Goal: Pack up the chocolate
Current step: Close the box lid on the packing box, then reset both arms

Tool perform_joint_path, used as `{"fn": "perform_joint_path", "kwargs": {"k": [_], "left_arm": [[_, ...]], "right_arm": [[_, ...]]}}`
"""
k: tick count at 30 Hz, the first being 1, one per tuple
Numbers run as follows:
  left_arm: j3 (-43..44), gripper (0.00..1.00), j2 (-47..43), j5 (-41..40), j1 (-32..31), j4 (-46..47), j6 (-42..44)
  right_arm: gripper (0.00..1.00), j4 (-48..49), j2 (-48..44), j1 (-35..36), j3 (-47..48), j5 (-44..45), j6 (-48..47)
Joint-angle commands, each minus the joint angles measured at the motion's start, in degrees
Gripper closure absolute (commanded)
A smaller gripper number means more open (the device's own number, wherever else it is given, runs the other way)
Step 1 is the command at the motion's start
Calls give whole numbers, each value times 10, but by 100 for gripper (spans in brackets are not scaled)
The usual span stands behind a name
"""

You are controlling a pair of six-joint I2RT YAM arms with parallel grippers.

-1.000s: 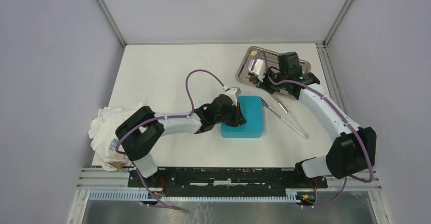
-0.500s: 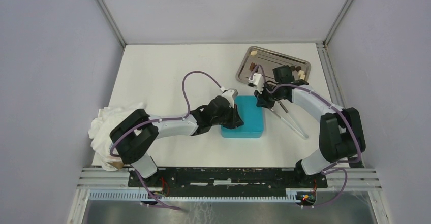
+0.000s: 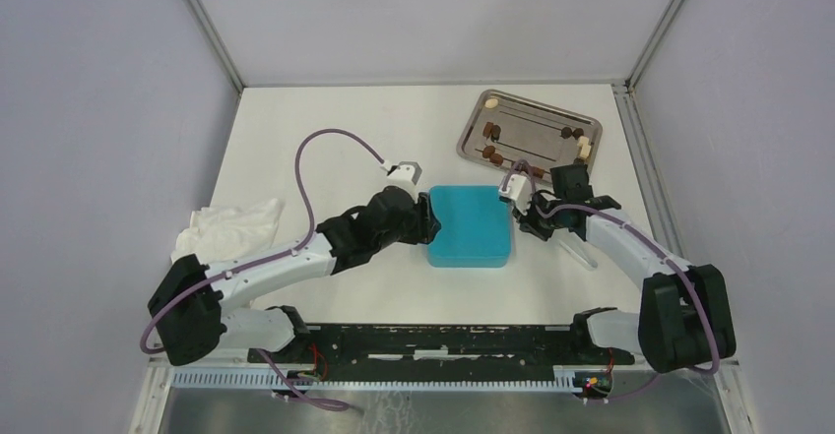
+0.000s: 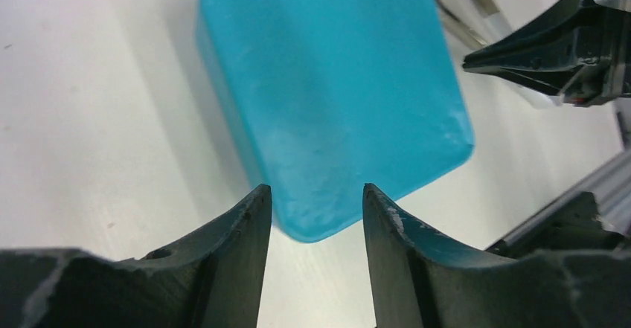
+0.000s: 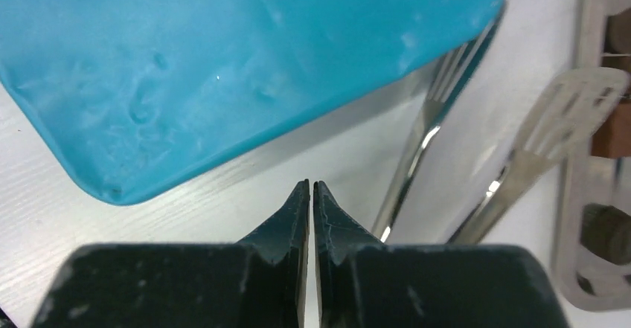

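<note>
The chocolate lies as several small brown and cream pieces on the metal tray at the back right; several brown and dark pieces show in the right wrist view. The teal box sits closed mid-table. My left gripper is open at the box's left edge, its jaws apart with nothing between them, the box corner just beyond the tips. My right gripper is shut and empty by the box's right edge, above the tweezers.
Long metal tweezers lie on the table right of the box, their arms just right of my right fingertips. A crumpled white cloth lies at the left edge. The tray's rim is close on the right.
My left gripper has opened and drawn back left off the box. My right arm has come from the tray down to the box's right edge, still shut.
</note>
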Motion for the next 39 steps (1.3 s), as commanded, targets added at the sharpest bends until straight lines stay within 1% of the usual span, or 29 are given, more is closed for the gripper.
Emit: {"fn": "perform_joint_path", "kwargs": {"k": [1, 2, 4, 6, 8, 9, 11, 13, 18, 20, 23, 25, 26, 27, 29, 31, 33, 34, 35, 37, 38, 39], "left_arm": [[-39, 44, -39, -97, -1, -78, -5], [-48, 43, -51, -97, -2, -79, -15], [-71, 42, -80, -99, -3, -77, -31], [-95, 41, -119, -105, -6, -76, -42], [-112, 41, -162, -112, -8, -78, -47], [-118, 41, -184, -114, -8, -80, -47], [-127, 38, -227, -118, -8, -87, -44], [-132, 37, -270, -116, -8, -93, -39], [-142, 29, -332, -80, -8, -71, -29], [-144, 25, -351, -56, -8, -44, -28], [-140, 17, -370, -29, -8, -10, -26], [-131, 8, -380, -19, -8, 7, -25], [-125, 2, -384, -10, -7, 22, -25], [-117, 1, -387, 5, -8, 39, -22], [-88, 0, -393, 27, -8, 58, -11], [-30, 0, -381, 32, -8, 30, 19], [43, 0, -355, 7, -8, -44, 45], [79, 0, -339, -15, -8, -82, 55], [107, 0, -326, -33, -8, -117, 65], [147, 0, -306, -65, -8, -163, 76], [159, 0, -299, -73, -8, -177, 80], [168, 0, -295, -75, -8, -185, 83]], "right_arm": [[91, 12, 47, 38, 3, 63, 17], [92, 10, 60, 53, 7, 73, 27], [92, -5, 86, 81, 23, 42, 38], [92, -17, 93, 105, 37, -49, 44], [93, -4, 80, 121, 41, -170, 54], [94, 16, 70, 128, 37, -210, 62], [93, 45, 48, 133, 30, -245, 77], [91, 46, 28, 133, 32, -228, 73], [87, 30, -52, 104, 34, -126, 41], [85, 30, -88, 69, 32, -96, 32], [84, 45, -146, 6, 23, -87, 33], [73, 69, -186, -21, 9, -81, 42], [63, 87, -203, -28, 2, -74, 49], [52, 99, -221, -34, -5, -69, 51], [23, 123, -244, -36, -9, -63, 56], [2, 125, -250, -38, 10, -72, 69], [2, 95, -235, -40, 68, -96, 85], [2, 91, -226, -40, 95, -96, 117], [2, 101, -220, -40, 124, -77, 165], [2, 119, -221, -40, 167, -4, 259], [2, 118, -227, -40, 185, 20, 282], [2, 106, -232, -40, 210, 27, 277]]}}
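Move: The lidded packing box lies under and to the right of my left hand: its middle is about 4 cm ahead, 8 cm right and some 10 cm below. From my right hand, hovering just off the box's right side, the box's middle is level fore and aft, about 12 cm left and 3 cm lower. The tongs lie roughly 9 cm to the right of that hand and 6 cm below, and the tray some 20 cm ahead of it and 4 cm right. I dip my closed right fingers about 4 cm beside the box and sweep them some 10 cm left and 6 back, pushing its right side near the front; then I swing back right and rise some 20 cm clear, opening wide. My left hand draws about 9 cm left and slightly down, off the box, then climbs high, opening fully and tilting its fingers up. ##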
